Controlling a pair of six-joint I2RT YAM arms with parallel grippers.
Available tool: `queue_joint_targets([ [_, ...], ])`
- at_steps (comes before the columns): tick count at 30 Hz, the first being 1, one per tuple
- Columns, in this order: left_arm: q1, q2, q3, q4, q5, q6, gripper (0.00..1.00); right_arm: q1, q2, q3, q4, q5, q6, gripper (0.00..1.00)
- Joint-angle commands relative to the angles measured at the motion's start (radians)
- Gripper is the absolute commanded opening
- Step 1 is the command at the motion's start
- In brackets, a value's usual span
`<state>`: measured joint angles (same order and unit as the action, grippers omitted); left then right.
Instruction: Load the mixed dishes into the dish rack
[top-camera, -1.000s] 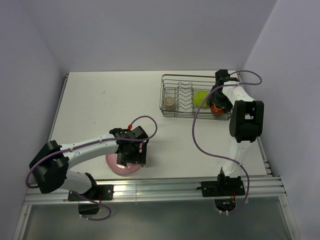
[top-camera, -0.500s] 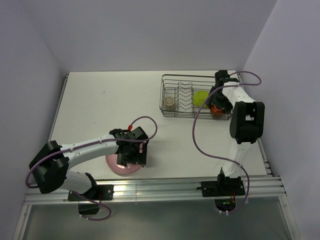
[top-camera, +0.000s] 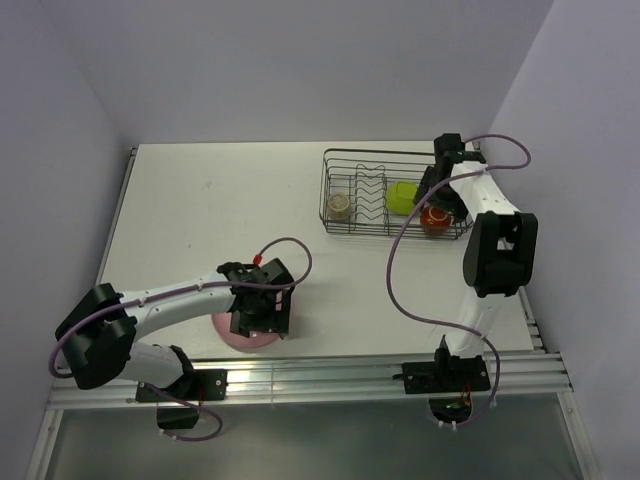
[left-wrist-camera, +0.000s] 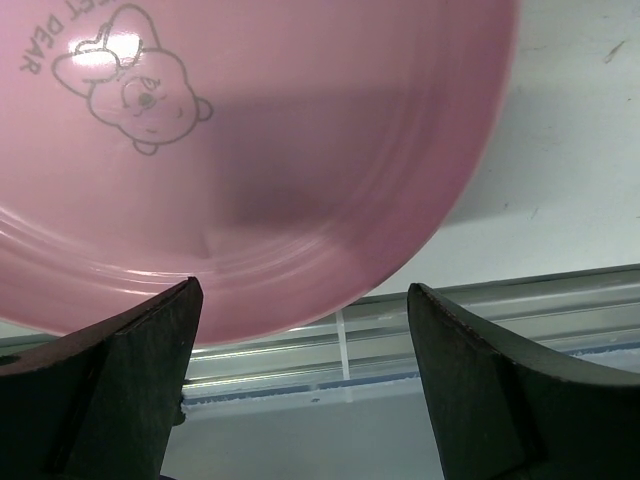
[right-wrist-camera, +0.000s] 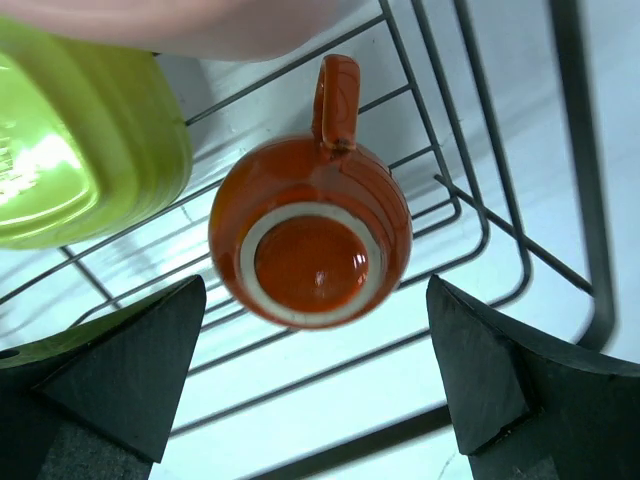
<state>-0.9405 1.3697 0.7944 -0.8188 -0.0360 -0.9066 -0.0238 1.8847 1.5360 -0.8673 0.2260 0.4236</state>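
Observation:
The big pink plate (top-camera: 228, 330) (left-wrist-camera: 250, 150) lies flat near the table's front edge. My left gripper (top-camera: 258, 320) (left-wrist-camera: 302, 290) hovers open over its near rim, touching nothing. The dish rack (top-camera: 385, 152) (right-wrist-camera: 578, 180) stands at the back right. In it are the beige cup (top-camera: 340, 206), the yellow-green bowl (top-camera: 402, 197) (right-wrist-camera: 80, 150) and the dark red mug (top-camera: 435, 217) (right-wrist-camera: 310, 235), bottom up. The salmon-pink tumbler (right-wrist-camera: 200, 20) shows only at the top edge of the right wrist view. My right gripper (top-camera: 433, 203) (right-wrist-camera: 316, 285) hangs open above the mug, holding nothing.
An aluminium rail (top-camera: 330, 375) (left-wrist-camera: 450, 320) runs along the table's near edge, just past the plate. Upright wire prongs (top-camera: 371, 195) stand in the rack's middle. Grey walls close in the table on the left, back and right.
My right gripper has opened a little wider and lifted off the mug, which now stands free in the rack. My left gripper has slid slightly toward the near edge over the plate.

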Motion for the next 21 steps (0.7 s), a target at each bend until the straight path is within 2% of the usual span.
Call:
queue_joint_targets([
  [1,-0.015,0.006,0.002,0.021,-0.034,-0.009,0.89,0.007,-0.075,0.07,-0.038,0.03,-0.011,0.99],
  [8,-0.063,0.1,0.043,0.01,-0.113,0.0,0.88,0.009,-0.169,0.104,-0.078,0.006,-0.005,0.99],
  [11,-0.075,0.149,0.057,0.013,-0.146,0.011,0.84,0.01,-0.225,0.115,-0.094,-0.02,-0.002,0.99],
  [12,-0.078,0.161,0.068,0.012,-0.153,0.014,0.76,0.012,-0.24,0.115,-0.099,-0.04,0.0,0.99],
  [14,-0.089,0.189,0.08,0.01,-0.179,0.02,0.68,0.018,-0.294,0.115,-0.107,-0.063,0.001,0.99],
  [15,-0.09,0.195,0.091,0.009,-0.186,0.023,0.58,0.019,-0.312,0.116,-0.111,-0.073,0.006,0.99],
  [17,-0.092,0.206,0.1,0.007,-0.2,0.032,0.46,0.048,-0.361,0.121,-0.127,-0.103,0.009,0.98],
  [18,-0.092,0.209,0.111,0.007,-0.206,0.038,0.34,0.068,-0.377,0.124,-0.136,-0.111,0.015,0.98],
  [20,-0.092,0.221,0.12,0.001,-0.217,0.055,0.22,0.094,-0.409,0.138,-0.165,-0.134,0.014,0.98],
  [21,-0.092,0.224,0.129,-0.002,-0.222,0.061,0.11,0.128,-0.417,0.15,-0.177,-0.142,0.011,0.98],
])
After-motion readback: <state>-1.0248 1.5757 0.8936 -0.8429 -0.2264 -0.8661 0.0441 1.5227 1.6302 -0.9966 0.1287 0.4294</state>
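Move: Under my left hand is the pink plate's near right rim; the plate's middle lies about 7 cm ahead, 4 cm to the left and 3 cm down. From my right hand the plate is far off, some 52 cm left, 24 cm back and 8 cm lower. The red mug sits 2 cm ahead and 4 cm below my right hand, the pink cup 6 cm beyond the mug, the green bowl 6 cm ahead and 10 cm left. I sink my left hand about 2.5 cm to the plate's right rim, tilting the fingertips some 15 degrees leftward, then close them to pinch the rim while easing nearly 2 cm forward. My open right hand climbs about 15 cm away from the mug, late on drifting left and back out over the rack as its fingertips swing forward. ##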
